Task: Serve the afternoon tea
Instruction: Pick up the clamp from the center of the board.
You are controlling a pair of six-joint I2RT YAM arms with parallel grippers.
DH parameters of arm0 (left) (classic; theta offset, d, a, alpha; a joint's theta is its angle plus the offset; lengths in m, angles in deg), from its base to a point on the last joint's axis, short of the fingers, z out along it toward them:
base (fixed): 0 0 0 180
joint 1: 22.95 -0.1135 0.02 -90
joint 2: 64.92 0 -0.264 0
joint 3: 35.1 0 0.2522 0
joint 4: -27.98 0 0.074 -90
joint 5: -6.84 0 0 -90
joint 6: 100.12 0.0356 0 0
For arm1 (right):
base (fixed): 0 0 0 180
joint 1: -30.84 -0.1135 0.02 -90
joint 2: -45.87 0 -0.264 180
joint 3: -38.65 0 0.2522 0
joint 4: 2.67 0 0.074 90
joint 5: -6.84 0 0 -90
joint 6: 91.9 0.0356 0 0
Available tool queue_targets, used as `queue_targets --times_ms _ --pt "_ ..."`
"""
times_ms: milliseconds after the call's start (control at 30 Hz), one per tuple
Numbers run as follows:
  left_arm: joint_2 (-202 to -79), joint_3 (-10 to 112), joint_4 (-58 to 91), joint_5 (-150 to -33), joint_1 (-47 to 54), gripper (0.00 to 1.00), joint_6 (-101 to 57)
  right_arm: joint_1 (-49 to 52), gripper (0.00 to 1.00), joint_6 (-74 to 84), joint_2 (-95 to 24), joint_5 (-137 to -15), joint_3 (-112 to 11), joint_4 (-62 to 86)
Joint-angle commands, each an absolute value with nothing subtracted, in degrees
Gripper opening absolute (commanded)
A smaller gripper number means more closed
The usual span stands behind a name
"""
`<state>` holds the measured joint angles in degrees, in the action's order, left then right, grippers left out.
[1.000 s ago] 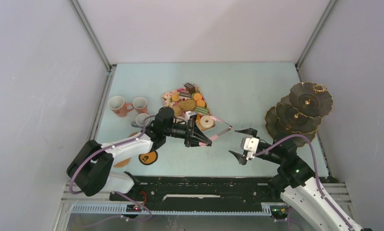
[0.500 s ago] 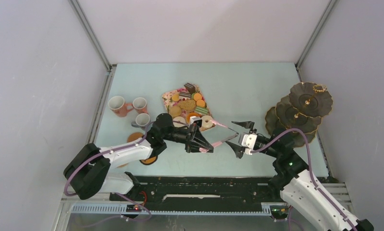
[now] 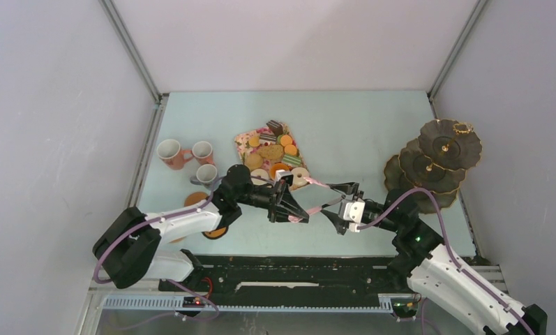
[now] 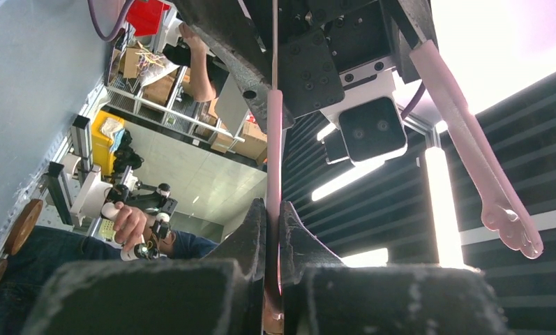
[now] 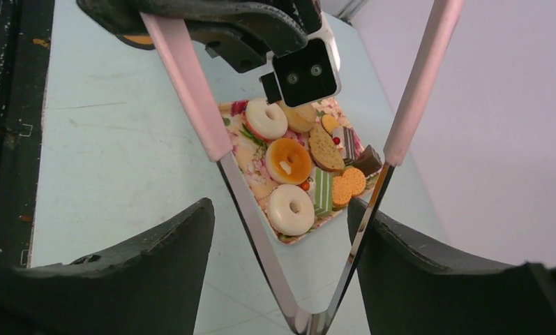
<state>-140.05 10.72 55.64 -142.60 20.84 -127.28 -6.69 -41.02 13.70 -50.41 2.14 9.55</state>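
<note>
The afternoon tea is several donuts, biscuits, macarons and cake slices (image 3: 275,155) on a floral tray (image 3: 242,139); in the right wrist view a white donut (image 5: 291,209) lies nearest. Three mugs (image 3: 169,151) stand at the left with round coasters (image 3: 215,229) near them. The dark three-tier stand (image 3: 435,162) is at the right. My left gripper (image 3: 292,207) (image 4: 271,206) is shut on one arm of the pink tongs (image 3: 322,184) (image 4: 273,139), held above the table. My right gripper (image 3: 340,202) (image 5: 280,206) is open and straddles the tongs' (image 5: 188,77) metal hinge end; one finger (image 5: 414,258) touches an arm.
Both arms meet over the table's near middle, in front of the tray. The enclosure's side walls run close to the mugs on the left and the stand on the right. A black rail (image 3: 296,276) lies along the near edge.
My right gripper has moved left onto the tongs' hinge end and narrowed. The left arm shifted slightly toward me with the tongs, then held.
</note>
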Motion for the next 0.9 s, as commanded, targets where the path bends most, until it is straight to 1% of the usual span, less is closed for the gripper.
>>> queue_targets --times_ms 0,133,267,333,400,600,633,667,767,867 --pt "-140.2 13.1 57.9 -143.0 21.2 0.0 -128.0 -9.3 0.7 -42.2 12.4 -54.9 0.6 5.7" --pt "-140.3 13.0 58.0 -143.2 21.3 0.0 -128.0 -10.0 0.61 -42.0 11.8 -56.2 0.6 5.4" --pt "-140.3 13.1 58.6 -143.4 21.3 0.1 -128.4 -10.0 0.53 -40.1 12.2 -56.8 0.6 6.7" --pt "-140.5 13.6 58.8 -143.4 21.3 0.17 -128.4 -9.9 0.51 -39.4 12.8 -56.3 0.6 7.7" --pt "-141.0 13.8 59.3 -143.1 21.1 0.27 -128.6 -10.0 0.48 -38.4 13.4 -55.9 0.6 8.6" --pt "-140.0 12.4 64.0 -140.1 18.0 0.53 -130.1 -10.5 0.42 -36.1 14.9 -57.1 0.6 12.3" --pt "-139.3 12.3 63.2 -139.7 17.2 0.61 -129.6 -10.7 0.41 -35.9 15.1 -57.4 0.6 13.0" --pt "-138.6 12.5 60.8 -139.6 16.4 0.67 -127.9 -10.8 0.4 -35.7 15.1 -57.8 0.6 13.4" --pt "-135.1 14.6 46.0 -139.3 14.0 0.73 -117.9 -11.5 0.37 -33.9 15.0 -60.0 0.6 14.0" --pt "-131.6 21.0 14.4 -137.5 10.3 0.77 -96.8 -11.7 0.36 -31.9 14.2 -62.4 0.8 14.6"
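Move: The left hand still pinches the clamp's near pink handle; the clamp's middle lies about 3 cm ahead and 4 cm right of it, near its height, where the right gripper waits open around the metal bend end. From the right hand, the clamp's middle is some 3 cm to the left, about level. The food board's middle is about 16 cm ahead and 16 cm left of the right hand, 22 cm lower. The right fingers close from wide open to under half, pinching the clamp's metal legs from both sides, while that hand sinks about 2 cm and tips slightly down. The left fingers meanwhile open wide and let go of the pink handle, and the left hand then moves forward about 4 cm with a slight drift left, turning some 10 degrees counter-clockwise. ##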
